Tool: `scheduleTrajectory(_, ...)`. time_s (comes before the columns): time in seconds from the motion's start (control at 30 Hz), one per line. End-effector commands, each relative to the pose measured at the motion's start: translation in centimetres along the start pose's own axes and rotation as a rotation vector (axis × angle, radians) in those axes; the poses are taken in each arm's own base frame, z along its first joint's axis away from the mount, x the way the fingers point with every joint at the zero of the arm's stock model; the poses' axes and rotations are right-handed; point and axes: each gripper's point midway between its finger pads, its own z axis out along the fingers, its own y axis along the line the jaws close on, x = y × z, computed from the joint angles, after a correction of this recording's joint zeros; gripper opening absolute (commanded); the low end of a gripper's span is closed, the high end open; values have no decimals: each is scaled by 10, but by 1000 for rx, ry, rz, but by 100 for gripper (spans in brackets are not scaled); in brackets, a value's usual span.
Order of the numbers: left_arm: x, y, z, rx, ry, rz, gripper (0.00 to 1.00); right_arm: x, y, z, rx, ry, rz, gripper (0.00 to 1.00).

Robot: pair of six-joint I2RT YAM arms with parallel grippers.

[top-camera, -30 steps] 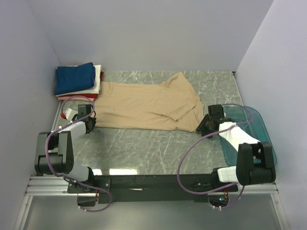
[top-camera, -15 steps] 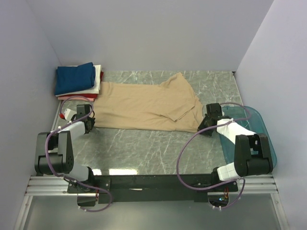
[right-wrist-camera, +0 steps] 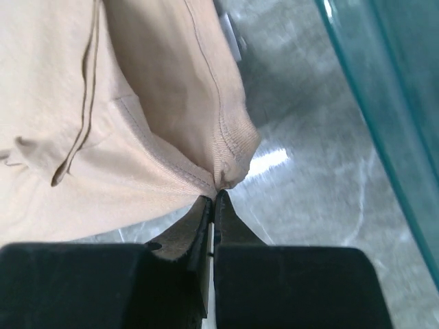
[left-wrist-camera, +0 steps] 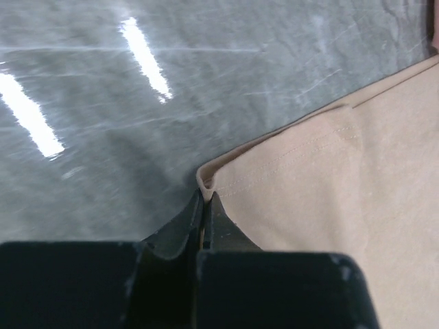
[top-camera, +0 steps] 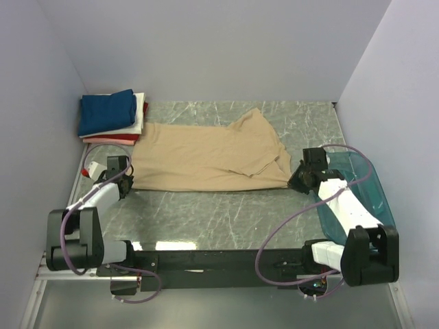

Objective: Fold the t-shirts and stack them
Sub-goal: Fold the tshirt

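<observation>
A tan t-shirt point(top-camera: 206, 154) lies spread across the middle of the marble table. My left gripper point(top-camera: 125, 184) is shut on its near left corner point(left-wrist-camera: 206, 179). My right gripper point(top-camera: 296, 181) is shut on its near right corner by the collar point(right-wrist-camera: 223, 179). The shirt's near edge is stretched between the two grippers. A stack of folded t-shirts sits at the back left, navy blue point(top-camera: 106, 112) on top, white point(top-camera: 140, 110) and red point(top-camera: 110, 138) under it.
A teal translucent plastic tub point(top-camera: 363, 188) stands at the right edge, beside my right arm; its wall shows in the right wrist view point(right-wrist-camera: 391, 110). Purple walls close the table on the left, back and right.
Both grippers have closed on the tan shirt's near corners and pulled apart and toward me. The shirt's near edge is now drawn straighter and the cloth has shifted slightly.
</observation>
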Motion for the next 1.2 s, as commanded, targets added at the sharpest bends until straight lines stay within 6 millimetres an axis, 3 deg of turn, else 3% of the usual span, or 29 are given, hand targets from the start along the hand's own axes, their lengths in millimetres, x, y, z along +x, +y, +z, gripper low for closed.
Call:
scheduleTrajectory(0.0,-17,21,-13,-51,-81,5,1,3,-17,-20,56,5,-2,0)
scheduleTrajectory(0.13,-19,38,-24,-64,-113,-21,1,9,-25,-31,62,11,8,0)
scheduleTrajectory(0.3,-25,47,-39,-60,-144,-75,1,28,-20,-40,-12,61,57,0)
scheduleTrajectory(0.4,-29,50,-44,-50,-167,-128,1,38,-26,-44,-8,70,84,0)
scheduleTrajectory(0.6,-16,56,-44,-31,-124,-162,4,42,-30,-57,-4,71,122,0)
scheduleTrajectory(0.7,-12,58,-44,-26,-112,-177,16,43,-32,-60,-3,64,124,7)
scheduleTrajectory(0.73,-12,58,-44,-24,-109,-180,28,44,-30,-61,-19,65,118,11)
scheduleTrajectory(0.87,-11,52,-49,9,-88,-189,60,41,-24,-66,-61,57,75,49)
scheduleTrajectory(0.93,-13,47,-51,22,-85,-181,72,35,-21,-69,-70,35,52,59)
scheduleTrajectory(1.17,-23,10,-68,146,-49,-116,78,24,23,-72,-251,-5,-4,66)
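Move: Both hands already pinch the beige t-shirt's near corners low over the table; its middle lies about 11 cm ahead and 27 cm right of the left hand, and 11 cm ahead and 29 cm left of the right. Bare table for the near edge starts behind them, some 7 cm back of each hand. The folded stack is roughly 24 cm ahead and 6 cm left of the left hand; the teal bin's middle sits 21 cm right and 4 cm back of the right hand. Both hands pull the t-shirt's near corners back about 7 cm towards their bases, then open and let go. ##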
